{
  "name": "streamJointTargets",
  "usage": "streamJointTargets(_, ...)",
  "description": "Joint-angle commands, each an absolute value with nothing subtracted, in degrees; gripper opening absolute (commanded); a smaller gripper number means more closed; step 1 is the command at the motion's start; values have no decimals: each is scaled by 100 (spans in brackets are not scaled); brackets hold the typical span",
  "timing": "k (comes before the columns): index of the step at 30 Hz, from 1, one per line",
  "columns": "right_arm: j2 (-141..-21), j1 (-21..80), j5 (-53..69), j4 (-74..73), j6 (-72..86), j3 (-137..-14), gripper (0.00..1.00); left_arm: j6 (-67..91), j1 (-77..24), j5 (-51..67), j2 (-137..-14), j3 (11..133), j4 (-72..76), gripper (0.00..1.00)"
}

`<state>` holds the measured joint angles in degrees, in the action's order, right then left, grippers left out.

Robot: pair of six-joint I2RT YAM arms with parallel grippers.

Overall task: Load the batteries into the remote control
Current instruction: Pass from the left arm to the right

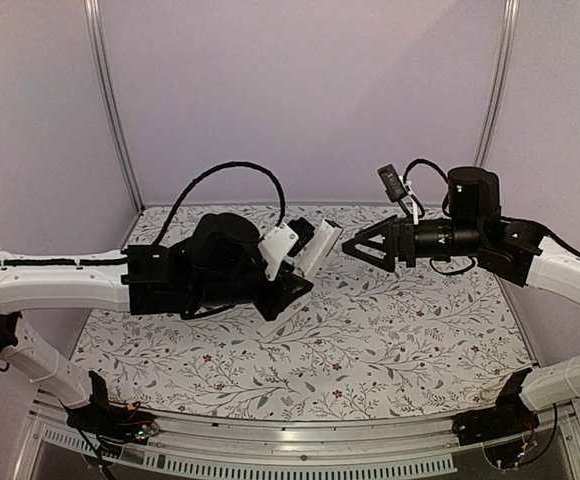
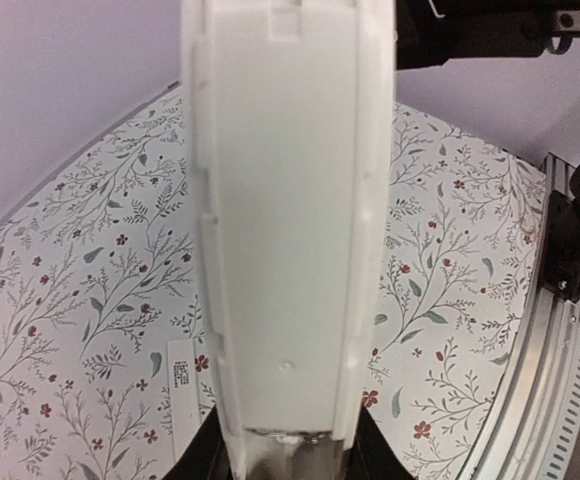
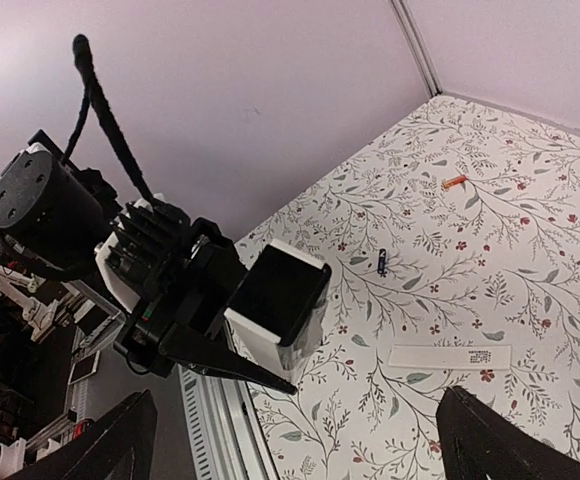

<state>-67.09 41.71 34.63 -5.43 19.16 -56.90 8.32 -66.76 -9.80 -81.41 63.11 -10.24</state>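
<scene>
The remote control (image 1: 315, 246) is a long white bar held off the table, tilted up toward the right, with my left gripper (image 1: 292, 278) shut on its lower end. In the left wrist view the remote control (image 2: 285, 220) fills the middle, its plain white side facing the camera, and the dark jaws of my left gripper (image 2: 290, 462) clamp it at the bottom. My right gripper (image 1: 354, 247) hangs open just right of the remote's upper end, empty. From the right wrist, the remote control (image 3: 278, 300) shows end-on. One small dark battery (image 3: 381, 262) lies on the cloth beyond it.
A thin flat white strip (image 3: 450, 357) with a printed label lies on the floral cloth, also seen as the strip (image 2: 183, 385) left of the remote. A small orange piece (image 3: 454, 181) lies further back. An aluminium rail (image 2: 545, 380) runs along the table's near edge.
</scene>
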Motion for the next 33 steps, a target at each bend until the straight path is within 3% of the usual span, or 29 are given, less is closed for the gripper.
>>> streamJointTargets(1, -6981, 4140, 3201, -1183, 2213, -6148, 99, 652, -6889, -2020, -8443, 6621, -1404, 7)
streamJointTargets(4, -7258, 4149, 3245, -1189, 2609, -6339, 97, 643, -6949, -2202, -8591, 6732, -1488, 6)
streamJointTargets(11, -7486, 4191, 2893, -1143, 3374, -6367, 77, 647, -7013, -2454, -8730, 6865, -1512, 5)
streamJointTargets(18, -7674, 4314, 2741, -820, 3635, -6284, 67, 675, -7053, -2561, -8925, 7009, -1563, 5)
streamJointTargets(22, -7750, 4325, 2617, -695, 3681, -6237, 51, 680, -7074, -2540, -8974, 7055, -1574, 5)
streamJointTargets(25, -7804, 4329, 2671, -581, 3700, -6241, 45, 690, -7075, -2497, -8976, 7058, -1564, 5)
streamJointTargets(33, -7991, 4332, 2762, -441, 3823, -6267, 43, 695, -7075, -2546, -9016, 7105, -1592, 5)
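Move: The left hand grips one end of the remote control, whose middle is about 4 cm forward, 4 cm right and 4 cm above it; the right gripper it is being brought to lies some 12 cm to its right, 3 cm ahead and 7 cm higher. From the right hand the remote's middle is roughly 8 cm left, 1 cm ahead and 3 cm down. On the table, about 20 cm below the left hand, a white strip lies around 10 cm to its left and 2 cm ahead. The right hand reaches about 6 cm forward, down and to its left towards the free end of the remote control, rolling its wrist some 20 degrees while its wide-open fingers narrow to a little under half open around that end, without a clear grip yet. The left hand keeps its hold on the other end, moving it about 3 cm down and forward mostly early on and turning roughly 15 degrees, partly counter-clockwise, then holds it nearly still for the right fingers. ##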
